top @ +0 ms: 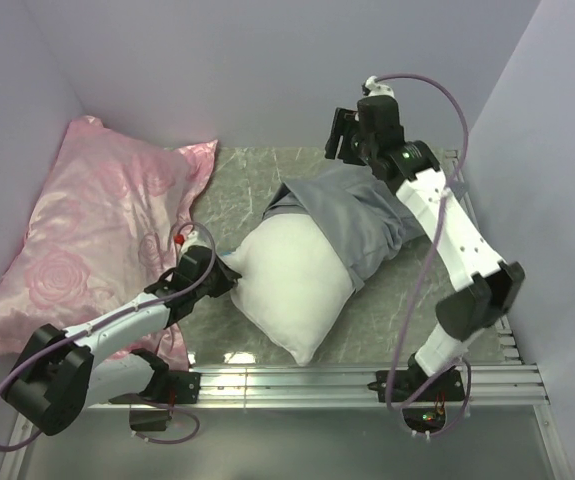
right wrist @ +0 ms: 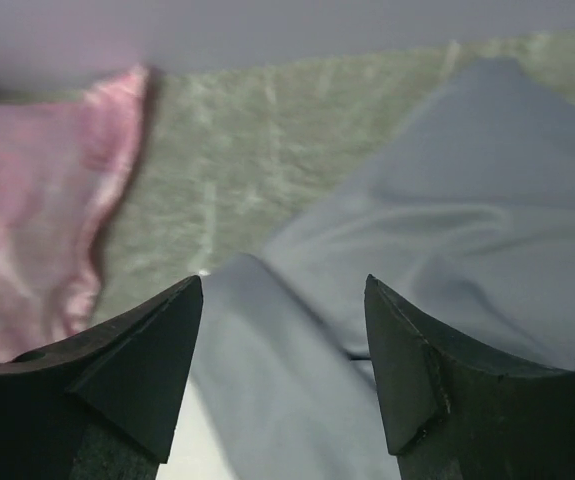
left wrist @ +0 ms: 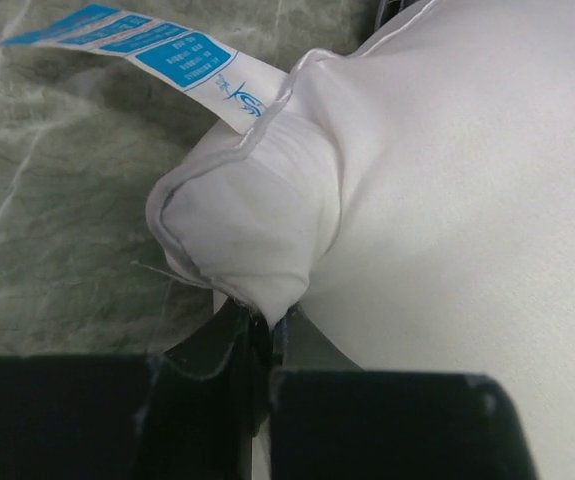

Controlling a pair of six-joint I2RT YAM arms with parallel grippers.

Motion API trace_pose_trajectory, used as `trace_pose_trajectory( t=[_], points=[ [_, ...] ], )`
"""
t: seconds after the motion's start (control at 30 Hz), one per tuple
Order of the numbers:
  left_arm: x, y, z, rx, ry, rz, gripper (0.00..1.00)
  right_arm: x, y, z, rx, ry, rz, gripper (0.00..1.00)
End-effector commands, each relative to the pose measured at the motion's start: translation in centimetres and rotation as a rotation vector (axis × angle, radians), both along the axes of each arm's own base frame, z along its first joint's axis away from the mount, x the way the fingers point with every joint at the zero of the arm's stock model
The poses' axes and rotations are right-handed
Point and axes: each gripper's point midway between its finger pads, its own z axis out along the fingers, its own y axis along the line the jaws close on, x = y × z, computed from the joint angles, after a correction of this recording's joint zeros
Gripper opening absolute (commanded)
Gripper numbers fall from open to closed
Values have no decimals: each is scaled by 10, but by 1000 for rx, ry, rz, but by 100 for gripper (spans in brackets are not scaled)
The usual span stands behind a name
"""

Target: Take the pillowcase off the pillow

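The white pillow (top: pixel 292 282) lies in the middle of the table, its near half bare. The grey pillowcase (top: pixel 359 215) still covers its far right end, bunched in folds. My left gripper (top: pixel 221 268) is shut on the pillow's left corner (left wrist: pixel 237 225), which carries a blue and white label (left wrist: pixel 167 55). My right gripper (top: pixel 339 135) is open and empty, raised above the far end of the pillowcase (right wrist: pixel 417 230); its fingers (right wrist: pixel 157 350) stand wide apart over a grey fold.
A shiny pink rose-patterned pillow (top: pixel 97 225) lies at the left, against the left wall; it also shows in the right wrist view (right wrist: pixel 37 190). Lilac walls close the back and both sides. A metal rail (top: pixel 347 380) runs along the near edge.
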Motion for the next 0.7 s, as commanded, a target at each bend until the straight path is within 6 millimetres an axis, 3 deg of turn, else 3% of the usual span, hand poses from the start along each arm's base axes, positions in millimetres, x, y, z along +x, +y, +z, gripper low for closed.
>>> trace_pose_trajectory(
  t=[0.0, 0.03, 0.07, 0.1, 0.13, 0.17, 0.2, 0.23, 0.37, 0.4, 0.47, 0.53, 0.6, 0.67],
  points=[
    [-15, -3, -20, 20, 48, -43, 0, 11, -30, -41, -185, 155, -28, 74],
    [-16, -5, -19, 17, 44, -52, 0, 16, -29, -65, -227, 229, -10, 74],
    [-16, -6, -19, 18, 40, -61, 0, 20, -28, -69, -262, 246, 20, 74],
    [-17, -7, -19, 20, 38, -68, 0, 28, -24, -58, -269, 225, 28, 74],
    [-17, -8, -19, 19, 35, -74, 0, 33, -23, -84, -312, 299, 39, 74],
    [-19, -9, -19, 22, 32, -85, 0, 37, -21, -90, -336, 317, 57, 74],
    [-20, -9, -21, 23, 35, -88, 0, 42, -17, -82, -331, 300, 67, 74],
    [-21, -9, -22, 22, 39, -93, 0, 43, -14, -101, -354, 356, 88, 74],
    [-23, -13, -22, 10, 34, -113, 0, 34, -4, -121, -380, 401, 141, 73],
    [-22, -14, -21, 9, 29, -116, 0, 28, -5, -135, -394, 434, 149, 71],
    [-21, -15, -18, 7, 23, -122, 0, 23, -4, -133, -380, 422, 154, 61],
    [-19, -16, -13, 5, 14, -123, 0, 18, -9, -140, -391, 439, 151, 44],
    [-17, -17, -8, 4, 4, -124, 0, 23, -22, -136, -411, 435, 89, 6],
    [-18, -17, -6, 2, 0, -124, 0, 26, -32, -131, -401, 441, 39, 0]
  ],
)
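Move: The right hand is open above the grey pillowcase. The spot it will grip lies about 4 cm ahead, 1 cm to its right and some 17 cm below. The bare pillow's middle is roughly 19 cm back, 9 cm left and 26 cm below the right hand. From the left hand, shut on a pillow corner, that grip spot is about 21 cm ahead and 23 cm right, some 10 cm higher; the pillow's middle is level ahead, 13 cm right. Right hand sinks about 16 cm onto the grey pillowcase and pinches it; left keeps holding the pillow's corner. ##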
